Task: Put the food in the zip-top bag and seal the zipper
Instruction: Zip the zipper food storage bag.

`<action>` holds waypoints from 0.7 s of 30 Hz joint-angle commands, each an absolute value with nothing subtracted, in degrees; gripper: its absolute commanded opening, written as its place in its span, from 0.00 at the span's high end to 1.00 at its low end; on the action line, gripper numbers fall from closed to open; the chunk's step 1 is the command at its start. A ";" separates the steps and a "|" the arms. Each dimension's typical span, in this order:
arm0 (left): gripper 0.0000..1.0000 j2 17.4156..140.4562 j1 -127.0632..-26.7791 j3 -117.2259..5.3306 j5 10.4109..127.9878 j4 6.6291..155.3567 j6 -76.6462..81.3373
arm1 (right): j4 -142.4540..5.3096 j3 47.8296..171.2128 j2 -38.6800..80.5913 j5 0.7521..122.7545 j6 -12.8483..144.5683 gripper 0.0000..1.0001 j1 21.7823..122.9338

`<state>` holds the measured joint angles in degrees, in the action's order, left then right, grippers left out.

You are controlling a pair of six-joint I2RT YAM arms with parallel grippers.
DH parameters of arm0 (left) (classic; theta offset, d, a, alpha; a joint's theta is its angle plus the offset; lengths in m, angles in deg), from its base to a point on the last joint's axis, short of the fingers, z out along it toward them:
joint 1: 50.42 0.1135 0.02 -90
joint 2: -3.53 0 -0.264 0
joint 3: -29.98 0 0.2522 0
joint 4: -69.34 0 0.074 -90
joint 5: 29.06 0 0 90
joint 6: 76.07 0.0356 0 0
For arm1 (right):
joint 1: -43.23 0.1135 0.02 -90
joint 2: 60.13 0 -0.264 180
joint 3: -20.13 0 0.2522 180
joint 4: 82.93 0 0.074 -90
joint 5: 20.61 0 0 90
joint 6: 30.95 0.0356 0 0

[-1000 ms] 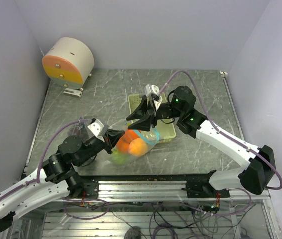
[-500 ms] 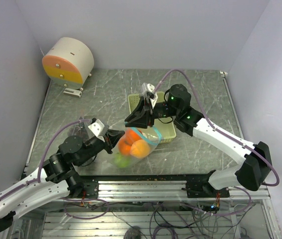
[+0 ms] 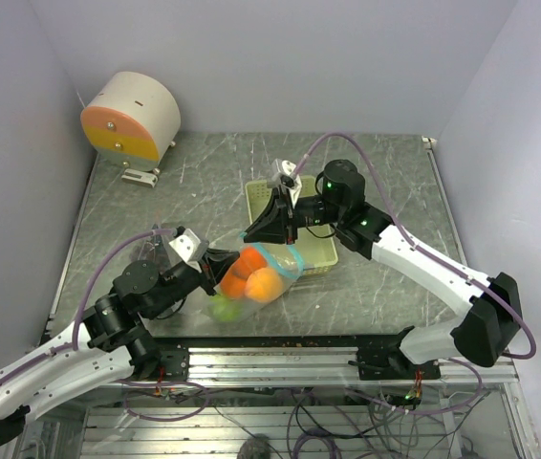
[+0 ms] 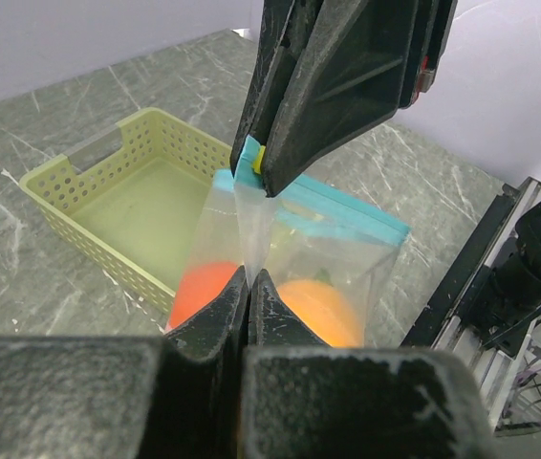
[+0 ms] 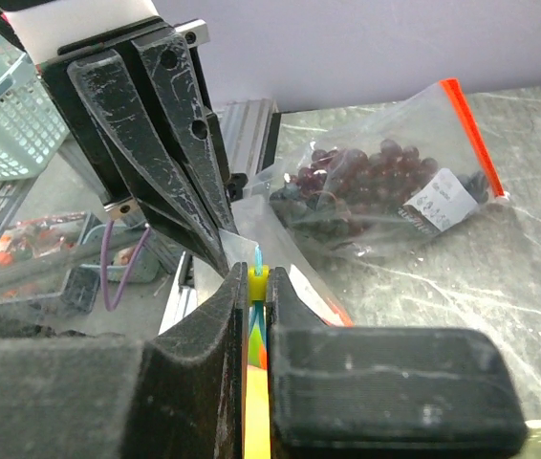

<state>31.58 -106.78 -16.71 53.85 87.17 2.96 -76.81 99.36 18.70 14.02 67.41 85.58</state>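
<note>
The clear zip-top bag (image 3: pixel 269 279) hangs above the table in front of the basket. It holds round orange food (image 3: pixel 264 284), a red-orange fruit (image 4: pixel 204 287) and a small green piece (image 3: pixel 225 308). My left gripper (image 3: pixel 219 267) is shut on the bag's clear side edge (image 4: pixel 249 251). My right gripper (image 3: pixel 250 232) comes from the side and is shut on the yellow slider (image 5: pixel 258 281) at the near end of the teal zipper (image 4: pixel 339 207). Dark purple grapes (image 5: pixel 366 184) lie in a separate clear bag on the table.
A pale yellow-green basket (image 3: pixel 321 251) stands just behind the bag, under my right arm. A round white and orange device (image 3: pixel 129 117) sits at the back left. The grape bag has a red-orange strip (image 5: pixel 471 134) and a white label.
My right gripper has closed from open onto the zipper's slider and shifted slightly left. The left gripper has kept its hold on the bag.
</note>
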 commanded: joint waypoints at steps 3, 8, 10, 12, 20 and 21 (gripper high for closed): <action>0.93 29.62 -106.98 -17.92 53.54 85.20 2.64 | -74.64 98.84 17.29 13.64 66.16 1.00 83.35; 0.93 31.80 -106.95 -17.43 55.08 83.75 2.63 | -75.95 101.14 18.90 9.36 68.71 1.00 83.39; 0.91 33.38 -106.95 -17.26 55.87 82.82 2.60 | -78.10 101.87 19.83 7.91 70.86 1.00 83.33; 0.83 34.98 -106.96 -17.32 56.77 81.97 2.74 | -79.29 102.77 20.60 6.41 72.26 1.00 83.41; 0.55 40.42 -106.96 -18.99 57.54 79.29 4.22 | -81.75 102.99 21.21 2.94 75.28 1.00 83.54; 0.53 40.84 -106.96 -19.23 57.64 78.78 4.48 | -81.33 102.92 21.07 2.79 74.99 1.00 83.52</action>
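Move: The yellow slider, pinched in the right fingertips, stands about 3 cm ahead, 2 cm right and 4 cm above the left hand, which still pinches the bag's side. From the right hand, the zipper's far end lies some 12 cm right and 6 cm back, slightly lower. The upper orange in the bag is about 6 cm right, 4 cm back and 9 cm below the left hand; the basket roughly 15 cm ahead, 13 cm right, 22 cm lower. The left fingers open off the bag's side, moving about 3 cm right and down, while the right keeps the slider. ##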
